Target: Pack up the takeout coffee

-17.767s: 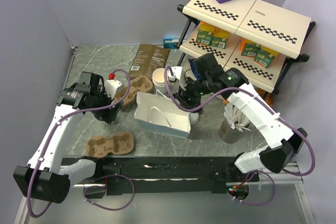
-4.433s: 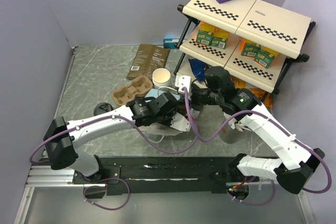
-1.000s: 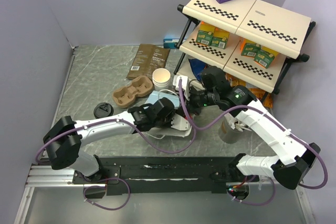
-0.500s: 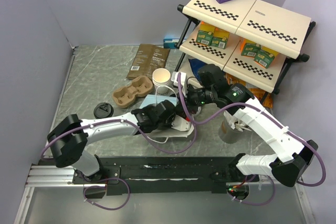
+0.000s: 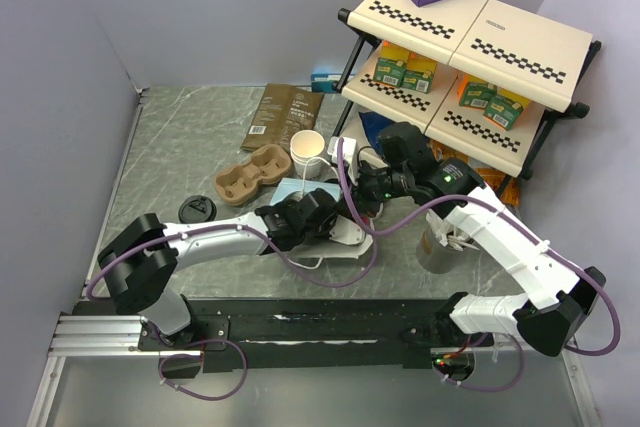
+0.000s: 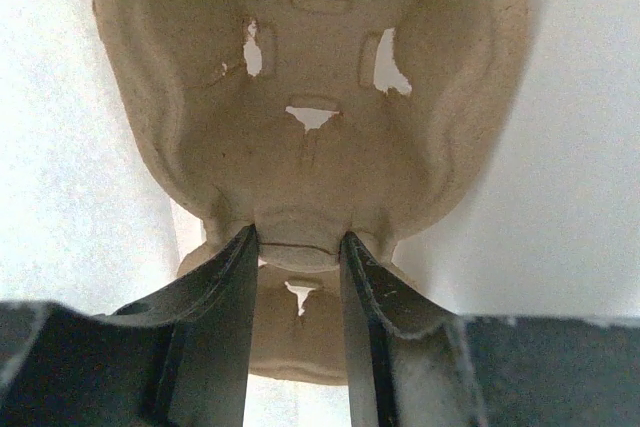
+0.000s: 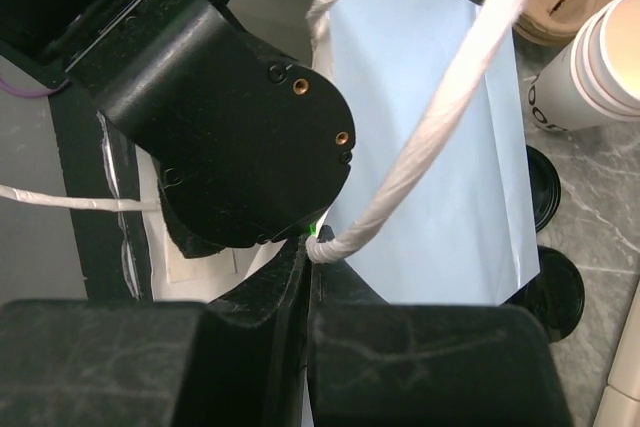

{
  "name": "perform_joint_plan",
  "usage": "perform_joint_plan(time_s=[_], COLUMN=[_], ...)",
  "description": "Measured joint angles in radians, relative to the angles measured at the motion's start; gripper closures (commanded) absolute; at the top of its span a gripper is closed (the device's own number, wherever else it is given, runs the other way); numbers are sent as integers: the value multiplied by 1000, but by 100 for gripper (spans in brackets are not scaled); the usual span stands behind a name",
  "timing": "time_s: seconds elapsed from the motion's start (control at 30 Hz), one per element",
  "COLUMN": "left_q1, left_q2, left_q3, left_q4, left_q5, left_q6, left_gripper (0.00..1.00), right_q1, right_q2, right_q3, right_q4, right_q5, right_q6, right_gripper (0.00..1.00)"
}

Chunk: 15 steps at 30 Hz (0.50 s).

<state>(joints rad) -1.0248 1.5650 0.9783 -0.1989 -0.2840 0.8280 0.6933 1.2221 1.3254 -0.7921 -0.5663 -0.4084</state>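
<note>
A white paper takeout cup (image 5: 308, 150) stands open-topped behind the bag, and shows as a nested stack (image 7: 610, 62) in the right wrist view. My left gripper (image 6: 297, 242) is shut on the middle bridge of a brown pulp cup carrier (image 6: 310, 97), with the white walls of the paper bag (image 5: 345, 239) around it. In the top view the left fingers are hidden inside the bag. My right gripper (image 7: 318, 247) is shut on the bag's white rope handle (image 7: 440, 107), holding it up above the pale blue bag side (image 7: 450, 177).
A second pulp carrier (image 5: 253, 171) lies left of the cup. One black lid (image 5: 197, 210) lies at the left and two more (image 7: 548, 292) beside the bag. A dark coffee pouch (image 5: 285, 110) lies at the back. A shelf rack (image 5: 470, 57) stands at the right and a metal cup (image 5: 440, 247) near the right arm.
My left arm has pushed the carrier a little deeper into the bag, and the bag's blue side has shifted toward the cup. The right gripper still holds the handle.
</note>
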Motion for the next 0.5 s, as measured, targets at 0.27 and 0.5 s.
perform_joint_plan(time_s=[0.27, 0.5], left_q1=[12, 19], left_q2=[47, 43], left_q3=[31, 50], left_q4=[22, -22], left_q5=[-1, 29], left_q6=[-38, -71], left_gripper=[54, 32], right_q1=[-14, -15], right_q2=[0, 0], right_q3=[3, 10], right_q4=[-17, -21], right_q5=[28, 27], right_q6=[-11, -16], right_gripper=[100, 100])
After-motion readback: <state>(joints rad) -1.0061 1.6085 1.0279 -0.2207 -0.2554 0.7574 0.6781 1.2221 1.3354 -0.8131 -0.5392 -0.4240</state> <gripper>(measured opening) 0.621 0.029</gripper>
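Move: The left hand, down inside the paper bag, already pinches the middle ridge of the cup carrier, whose centre lies about 1 cm ahead of and 2 cm below that hand point. The cup stack stands some 10 cm ahead and 6 cm left of the left hand, the spare carrier about 8 cm ahead and 17 cm left. From the right hand, shut on the bag's handle at the rim, the held carrier is roughly 4 cm ahead, 4 cm left and 16 cm lower. Forward and to its right by about 1 cm, deeper into the bag, the left hand eases the carrier along, then stops, opens its fingers off the ridge and begins to draw back by about half a centimetre. The right hand keeps the bag's handle pinched, shifting scarcely 1 cm forward and to its right. ##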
